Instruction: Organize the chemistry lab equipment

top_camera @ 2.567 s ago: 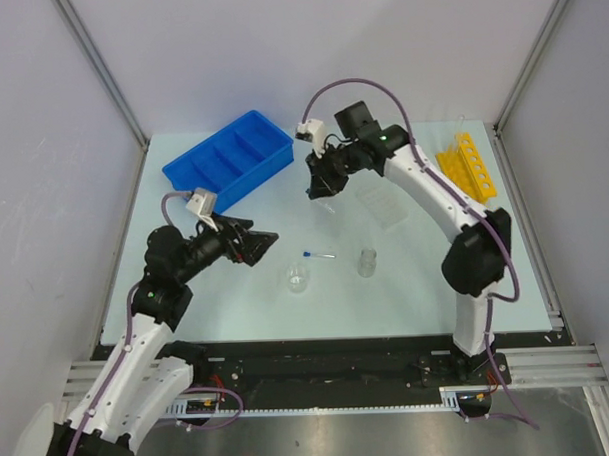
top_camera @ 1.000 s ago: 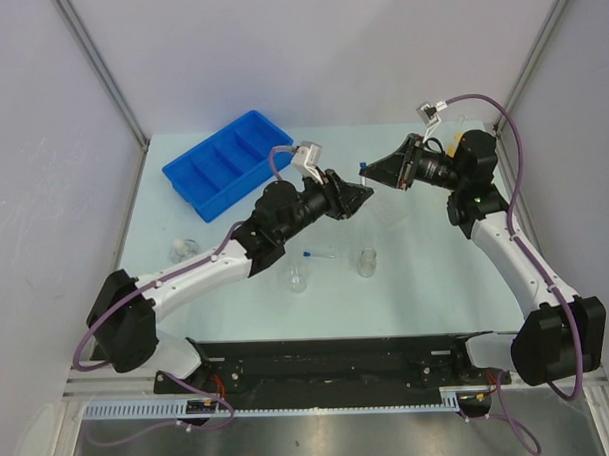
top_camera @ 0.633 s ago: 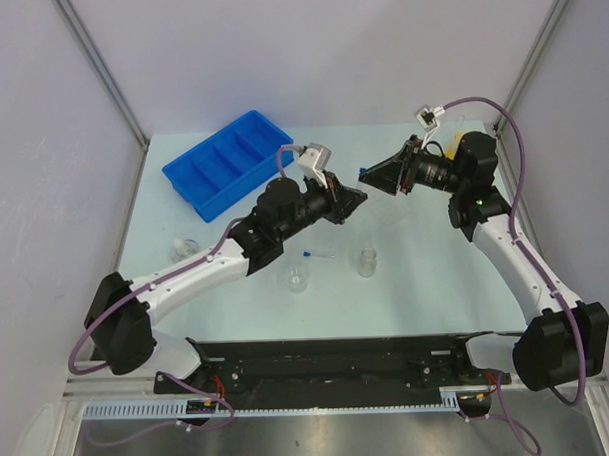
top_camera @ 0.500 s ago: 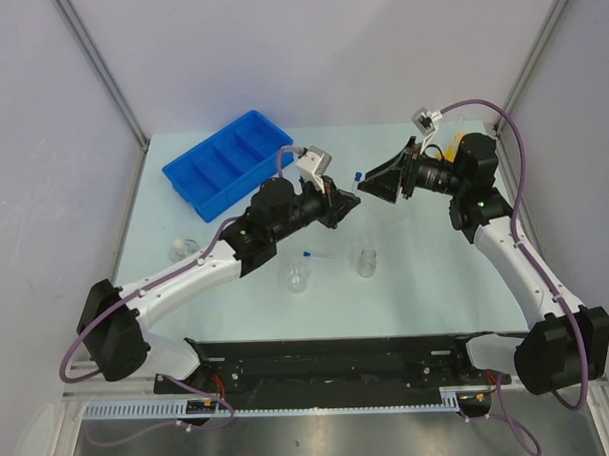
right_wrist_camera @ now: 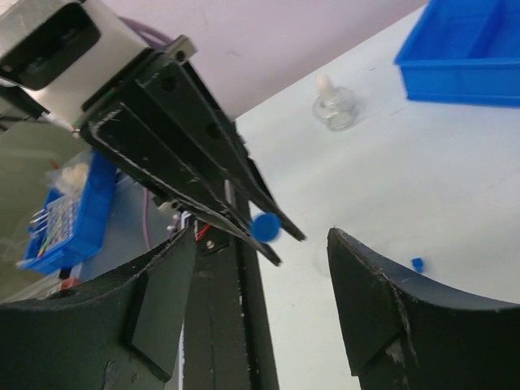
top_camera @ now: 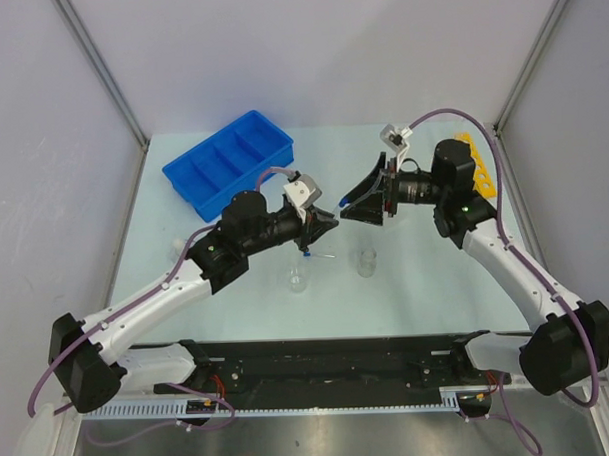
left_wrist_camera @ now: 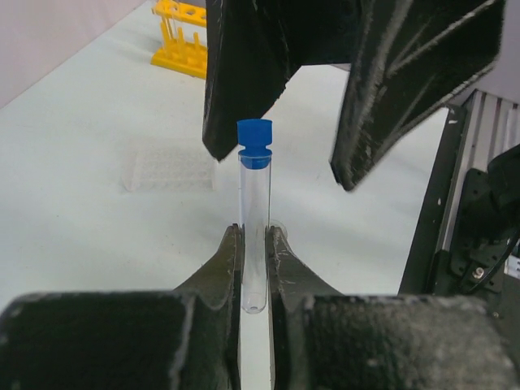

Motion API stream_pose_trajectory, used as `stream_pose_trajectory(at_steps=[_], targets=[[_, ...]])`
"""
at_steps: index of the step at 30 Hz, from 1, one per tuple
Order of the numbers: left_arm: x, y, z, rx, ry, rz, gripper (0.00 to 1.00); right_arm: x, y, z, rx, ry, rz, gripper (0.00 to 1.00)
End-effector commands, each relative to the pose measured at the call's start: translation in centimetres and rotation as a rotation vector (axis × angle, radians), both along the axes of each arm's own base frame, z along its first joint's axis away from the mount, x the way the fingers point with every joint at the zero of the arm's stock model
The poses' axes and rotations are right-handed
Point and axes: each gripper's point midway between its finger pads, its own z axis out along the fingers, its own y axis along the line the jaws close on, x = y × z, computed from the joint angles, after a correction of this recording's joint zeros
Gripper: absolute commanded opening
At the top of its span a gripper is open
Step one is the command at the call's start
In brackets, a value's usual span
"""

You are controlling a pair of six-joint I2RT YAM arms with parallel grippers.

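Observation:
A thin clear tube point(left_wrist_camera: 254, 219) with a blue cap point(left_wrist_camera: 254, 145) lies roughly level between the fingers of my left gripper point(left_wrist_camera: 253, 244), which is shut on its uncapped end. My right gripper point(right_wrist_camera: 260, 284) is open. Its two fingers point(left_wrist_camera: 244, 73) flank the cap without touching it. Over the table's middle the left gripper point(top_camera: 327, 220) and the right gripper point(top_camera: 352, 206) meet tip to tip. A second blue-capped tube point(top_camera: 315, 255) lies on the table below them. Nearer the front stand the small beaker point(top_camera: 297, 279) and the vial point(top_camera: 366, 261).
The blue divided tray point(top_camera: 227, 161) sits at the back left. The yellow holed rack point(left_wrist_camera: 183, 41) stands at the back right, mostly behind the right arm in the top view. A clear plate point(left_wrist_camera: 171, 169) lies flat. A small stoppered flask point(right_wrist_camera: 335, 106) stands near the tray.
The right gripper, which held the capped tube, has opened and let it go. The left gripper has shut on it. Both grippers have shifted left and nearer.

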Motion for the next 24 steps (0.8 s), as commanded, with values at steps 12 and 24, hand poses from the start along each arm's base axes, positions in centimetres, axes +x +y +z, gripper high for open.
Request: stream_pose_trajectory(at_steps=[12,24], targets=[[-1.2,0.1,-0.4,0.055,-0.075,-0.096,0.03,-1.8,2.6,-1.2,-0.01,0.031,0.121,0.43],[-1.1,0.3,-0.4,0.041,-0.058,-0.069,0.08,-0.8,2.3,-1.7,-0.032,-0.004,0.077,0.11]])
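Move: The left hand holds the test tube low down, and its blue cap stands up about 4 cm to the right, 2 cm ahead and 4 cm above that hand. For the open right hand, the cap is about 3 cm to the left, level fore and aft and slightly lower. Some 20 cm below the right hand stands the glass jar, 4 cm right and 2 cm back; the second capped tube lies 8 cm left and 1 cm back. Leftwards, sinking and easing slightly back, the right hand travels about 3 cm to bring its open fingers around the blue cap, then closes them from wide to a narrow gap and pinches it. The left hand keeps its grip on the tube's lower part, settling 1.5 cm down and 1 cm back before holding still. ##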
